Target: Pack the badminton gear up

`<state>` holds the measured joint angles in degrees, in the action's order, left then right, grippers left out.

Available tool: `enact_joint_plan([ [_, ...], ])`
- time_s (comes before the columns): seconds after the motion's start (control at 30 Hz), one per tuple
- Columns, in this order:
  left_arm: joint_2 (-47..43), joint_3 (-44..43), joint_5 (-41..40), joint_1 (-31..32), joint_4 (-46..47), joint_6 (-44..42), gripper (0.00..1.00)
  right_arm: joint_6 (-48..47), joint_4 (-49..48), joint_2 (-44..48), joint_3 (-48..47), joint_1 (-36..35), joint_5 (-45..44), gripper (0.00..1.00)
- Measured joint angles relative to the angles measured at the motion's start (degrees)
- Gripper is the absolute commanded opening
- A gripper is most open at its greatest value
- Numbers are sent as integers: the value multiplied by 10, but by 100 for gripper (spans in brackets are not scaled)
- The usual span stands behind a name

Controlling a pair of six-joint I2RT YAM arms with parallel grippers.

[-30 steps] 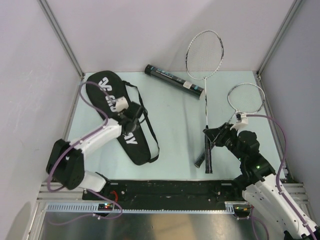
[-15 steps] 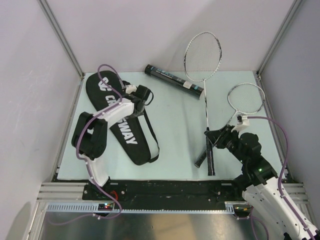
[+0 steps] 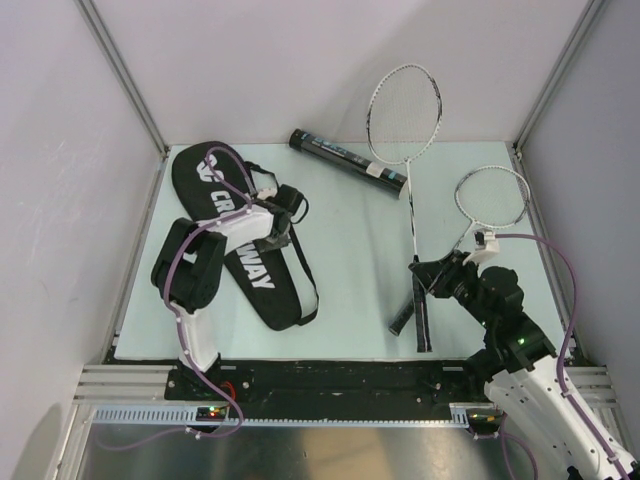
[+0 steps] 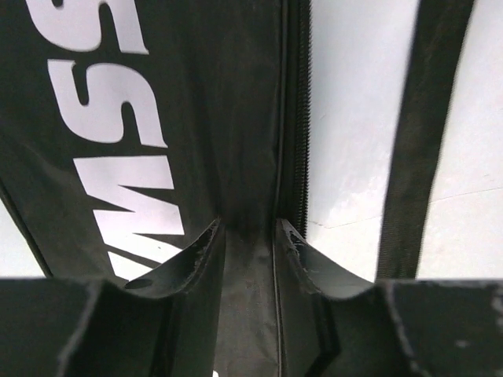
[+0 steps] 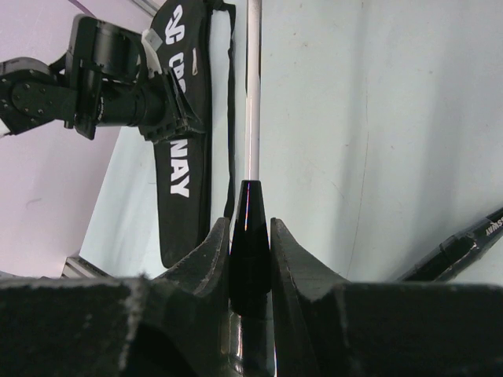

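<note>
The long black CROSSWAY bag [image 3: 232,262] lies flat at the left of the table. My left gripper [image 3: 283,228] is at its right edge, jaws closing on the bag fabric [image 4: 250,157] beside the zipper [image 4: 297,118]. One racket [image 3: 404,100] has its head raised at the back wall. My right gripper [image 3: 427,272] is shut on that racket's black handle cone [image 5: 250,206], with the shaft [image 5: 253,94] running straight ahead. A second racket [image 3: 492,195] lies at the right, its handle [image 3: 402,318] crossing under the first. The dark printed tube [image 3: 348,160] lies at the back middle.
The bag's shoulder strap [image 3: 303,268] loops on the mat beside the bag and shows as a black band [image 4: 424,133] in the left wrist view. Grey walls and metal posts [image 3: 122,75] enclose the table. A black rail [image 3: 330,378] runs along the near edge.
My left arm has come down onto the right edge of the bag, and its jaws have narrowed onto the fabric. The racket in my right gripper has hardly moved.
</note>
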<state>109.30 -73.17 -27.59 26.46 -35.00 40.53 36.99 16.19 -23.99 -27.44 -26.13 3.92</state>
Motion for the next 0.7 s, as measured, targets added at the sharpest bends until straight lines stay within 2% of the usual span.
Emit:
enact_joint_plan([
  [0.2, -11, 40, 6, 0, 35, 0, 39, 0, 7, 9, 0, 0, 0, 0],
  [0.3, -18, 51, 8, 0, 48, 0, 37, 0, 9, 14, 0, 0, 0, 0],
  [0.37, -21, 57, 8, 0, 54, 0, 28, 0, 12, 16, 0, 0, 0, 0],
  [0.47, -25, 66, 16, 0, 74, 1, 7, 0, 16, 16, 0, 0, 0, 0],
  [0.5, -27, 69, 20, 0, 81, 0, 4, 0, 17, 17, 0, 0, 0, 0],
  [0.7, -56, 104, 39, 0, 105, -1, 0, 5, 26, 14, 0, -7, 2, 0],
])
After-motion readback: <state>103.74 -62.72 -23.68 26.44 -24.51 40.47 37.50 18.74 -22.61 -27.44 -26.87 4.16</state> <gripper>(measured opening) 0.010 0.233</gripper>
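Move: My left hand hovers half open, fingers down, right over the bag's right-hand edge: the zip seam lies level with the fingertips, about 1 cm to their right and roughly 1 cm below. The black strap runs some 8 cm to the right of my left hand, and the white W lettering is about 6 cm to its left. From my right hand, holding a racket, that zip seam lies about 16 cm ahead, 40 cm left and 20 cm below. I sink my left hand about 1 cm onto the bag's edge and hold it there. Then I shut its half-open fingers fully, pinching the thin fabric beside the zip, while the hand tips about 5 degrees, its left side dropping, and starts drawing back towards my base by about a centimetre. ##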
